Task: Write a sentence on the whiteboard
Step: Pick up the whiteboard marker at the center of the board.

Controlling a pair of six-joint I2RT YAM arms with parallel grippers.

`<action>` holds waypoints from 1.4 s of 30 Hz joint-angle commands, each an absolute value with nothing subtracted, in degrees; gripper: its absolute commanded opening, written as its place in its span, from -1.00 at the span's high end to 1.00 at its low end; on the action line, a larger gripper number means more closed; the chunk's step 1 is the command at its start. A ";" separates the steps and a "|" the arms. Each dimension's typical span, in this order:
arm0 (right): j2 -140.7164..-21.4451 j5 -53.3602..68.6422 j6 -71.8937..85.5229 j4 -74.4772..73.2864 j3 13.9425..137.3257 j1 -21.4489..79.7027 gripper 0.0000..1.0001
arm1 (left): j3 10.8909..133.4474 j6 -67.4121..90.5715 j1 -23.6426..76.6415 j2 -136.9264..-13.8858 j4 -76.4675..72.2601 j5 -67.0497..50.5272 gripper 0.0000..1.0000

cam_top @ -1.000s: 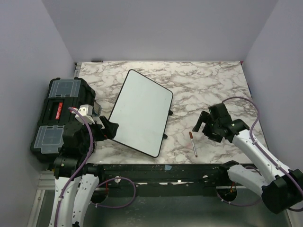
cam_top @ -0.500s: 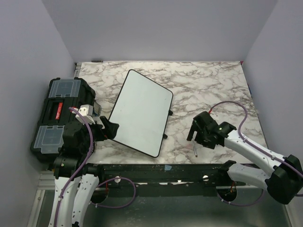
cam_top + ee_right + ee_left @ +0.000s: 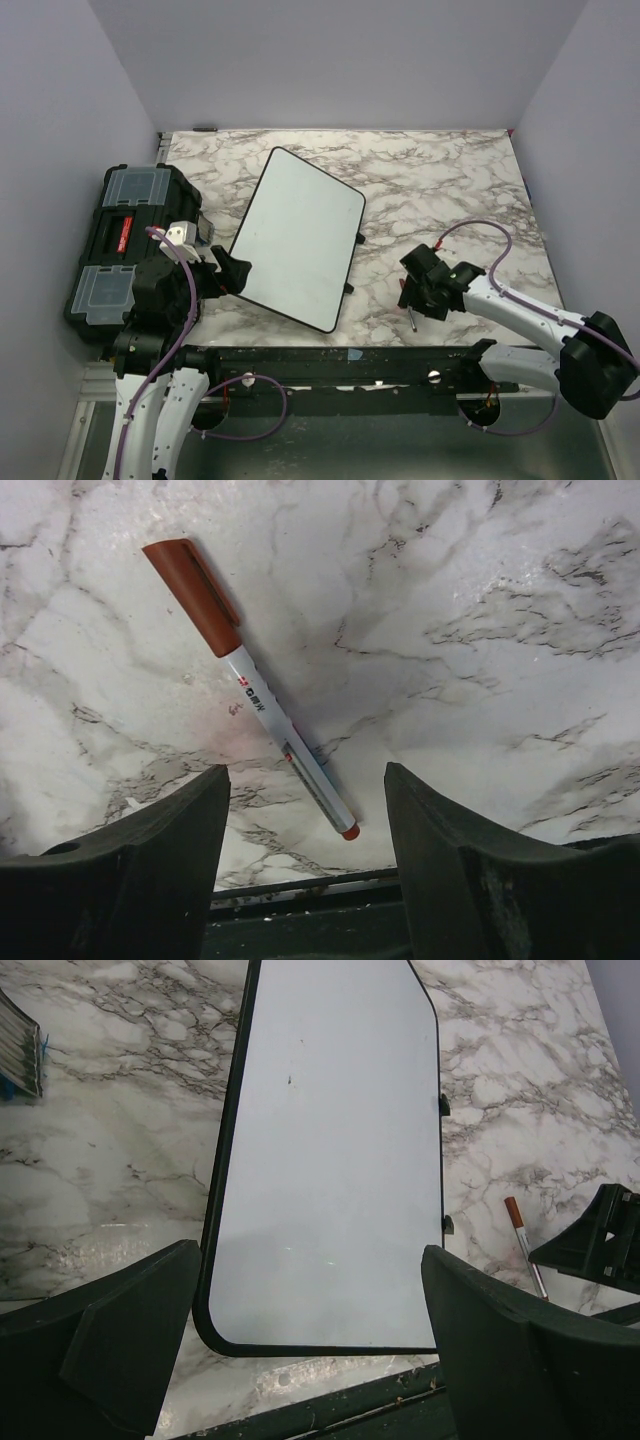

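Observation:
The whiteboard (image 3: 300, 235) lies flat and tilted on the marble table, its white face blank (image 3: 330, 1160); no sentence shows on it. A marker with a red cap (image 3: 260, 710) lies on the marble to the board's right (image 3: 522, 1230). My right gripper (image 3: 305, 785) is low over it (image 3: 413, 292), open, with the marker's tail end between the fingers and a gap on both sides. My left gripper (image 3: 308, 1260) hangs open just off the board's near left corner (image 3: 236, 272), holding nothing.
A black toolbox (image 3: 130, 240) with clear lid compartments sits at the table's left edge, next to the left arm. The black rail of the arm mount (image 3: 330, 360) runs along the near edge. Purple walls enclose the table on three sides.
My right gripper has moved left and down onto the marker, and its fingers have narrowed a little. The left arm and the board have not moved.

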State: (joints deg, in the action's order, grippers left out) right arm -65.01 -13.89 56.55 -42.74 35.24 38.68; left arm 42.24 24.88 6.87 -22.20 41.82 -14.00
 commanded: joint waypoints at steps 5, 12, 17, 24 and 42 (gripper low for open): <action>-67.72 -15.90 57.48 -39.86 33.14 39.55 -0.24 | 41.72 24.48 7.08 -22.28 40.87 -15.29 -0.89; -69.75 -15.82 57.69 -38.09 32.34 39.81 -0.10 | 41.69 24.52 7.14 -22.26 40.96 -15.16 -0.89; -70.83 -15.73 57.58 -37.01 31.79 40.07 -0.01 | 41.75 24.52 7.21 -22.30 40.96 -15.05 -0.89; -71.67 -15.64 57.14 -36.47 31.49 40.23 0.46 | 41.75 24.61 7.36 -22.21 41.13 -14.73 -0.89; -64.34 -9.16 48.94 -37.01 39.05 44.65 0.99 | 41.84 23.96 8.26 -23.02 40.28 -19.92 -0.89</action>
State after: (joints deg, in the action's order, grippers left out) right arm -67.16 -12.91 52.42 -38.63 35.51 42.72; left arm 42.24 24.86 7.66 -22.46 41.71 -14.85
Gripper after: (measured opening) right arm 0.029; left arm 0.945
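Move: The marker lies under my open right fingers, its middle about 3 cm ahead of that hand, 1 cm to its left and 3 cm below, cap end outward. The near black clip on the whiteboard's edge is roughly 8 cm ahead and 14 cm left of my right hand; the board's middle is some 20 cm ahead and 25 cm left. From my idle left hand the marker is about 34 cm to the right, level in reach, and 21 cm below. I sink my right hand about 2 cm over the marker and close the half-open fingers until they pinch its barrel behind the cap, towards the tail. Keeping that pinch, I rise about 2 cm and swing some 2 cm left towards the whiteboard, turning the hand roughly 10 degrees counter-clockwise. ##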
